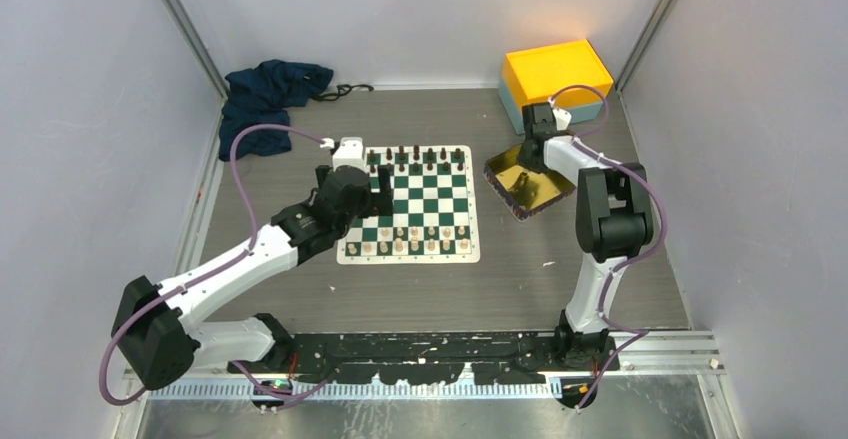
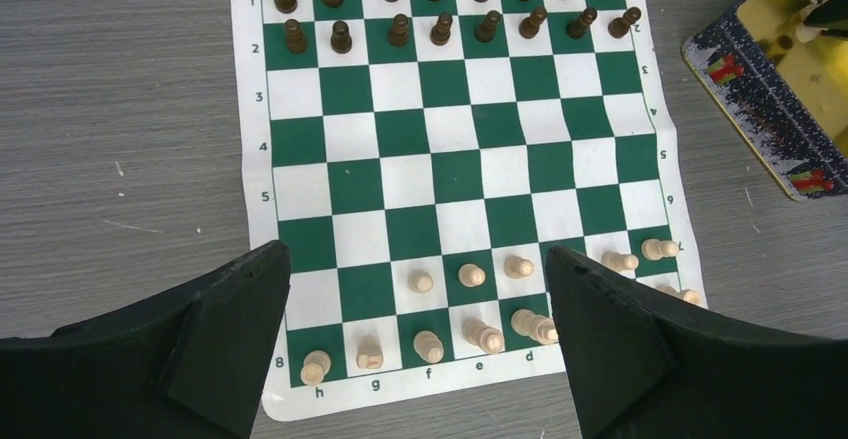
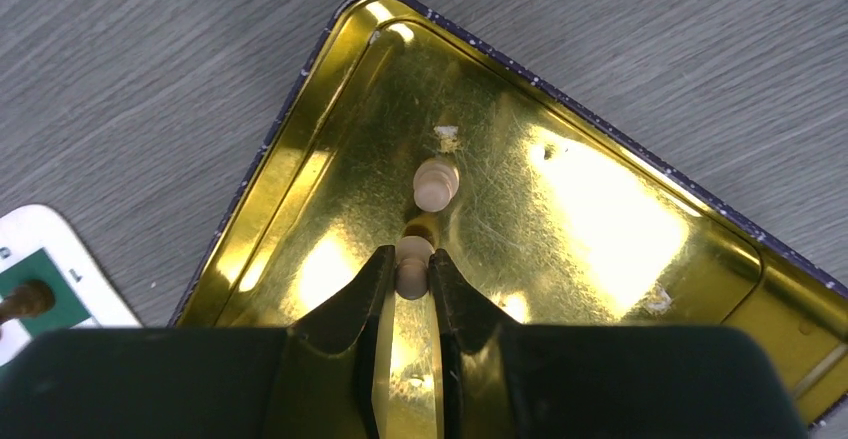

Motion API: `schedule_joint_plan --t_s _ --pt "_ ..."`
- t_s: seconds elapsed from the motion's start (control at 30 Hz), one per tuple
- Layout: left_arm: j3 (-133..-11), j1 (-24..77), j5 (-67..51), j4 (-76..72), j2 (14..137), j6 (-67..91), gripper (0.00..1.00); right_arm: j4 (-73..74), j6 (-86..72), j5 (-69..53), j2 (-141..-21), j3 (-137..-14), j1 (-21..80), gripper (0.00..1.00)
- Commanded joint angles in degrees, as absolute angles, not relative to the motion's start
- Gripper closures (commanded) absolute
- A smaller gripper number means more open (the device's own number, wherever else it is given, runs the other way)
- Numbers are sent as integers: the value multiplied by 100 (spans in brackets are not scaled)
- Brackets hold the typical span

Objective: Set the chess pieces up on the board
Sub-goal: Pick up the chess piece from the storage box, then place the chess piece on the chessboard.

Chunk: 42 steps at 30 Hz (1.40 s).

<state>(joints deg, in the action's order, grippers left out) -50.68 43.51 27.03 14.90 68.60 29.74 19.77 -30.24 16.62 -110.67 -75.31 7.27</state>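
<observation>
The board [image 1: 420,204] lies flat in the middle of the table. Cream chess pieces [image 2: 471,275] stand on its two near rows, and some squares there are bare. My left gripper [image 2: 412,259] hangs open above those rows at the board's left side, holding nothing. My right gripper [image 3: 411,271] is down in the gold tray [image 3: 600,219], shut on a small cream pawn [image 3: 414,250] at its fingertips. A second cream pawn [image 3: 436,183] lies loose just beyond it. In the top view the right gripper [image 1: 530,154] is over the tray [image 1: 527,187].
Dark chess pieces [image 2: 441,27] fill the board's two far rows. A yellow box on a teal base [image 1: 556,71] stands behind the tray. A dark blue cloth [image 1: 268,94] lies at the back left. Grey walls close the table on three sides.
</observation>
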Motion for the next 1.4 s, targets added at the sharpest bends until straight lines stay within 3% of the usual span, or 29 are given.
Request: schedule_joint_plan --t_s 0.0,0.27,0.6,0.9,1.37 --pt "-5033 4377 2898 1389 6496 3057 1 1761 -2930 1575 -10403 -7533 717 99" --pt "-4813 4377 3082 1715 5900 3156 1 2049 -2680 1604 -9879 -7565 1201 99" --pt "-4231 4377 3483 2293 4526 3645 1 2429 -2490 2206 -9663 -7767 3309 99" --pt "-4116 4377 3726 2776 3672 3927 1 2756 -2557 2413 -10662 -8911 4898 100" --pt "-4052 4377 3814 3088 2994 3902 1 3537 -2713 2353 -12521 -10907 5702 99"
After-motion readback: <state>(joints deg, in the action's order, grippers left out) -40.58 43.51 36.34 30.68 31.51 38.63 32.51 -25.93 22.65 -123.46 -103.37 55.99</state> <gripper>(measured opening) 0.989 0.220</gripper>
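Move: The right hand already holds a white pawn in the storage box. Its likely place, the empty g7 square in the near pawn row, is about 39 cm to its left, 16 cm back and 3 cm lower. The f7 pawn stands 4 cm right of that square, the g8 piece 4 cm nearer; the last loose pawn is 3 cm ahead of the hand and 2 cm to its right. From the left hand, g7 is about 17 cm below, 2 cm left. Still pinching the white pawn, the right hand lifts out of the storage box, then sweeps about 38 cm left and some 12 cm back over the board, turning roughly 50 degrees counter-clockwise; it rises near 10 cm and sinks 5 again towards the empty pawn squares. The left hand, open and empty, draws out of the way, left, back and up. ##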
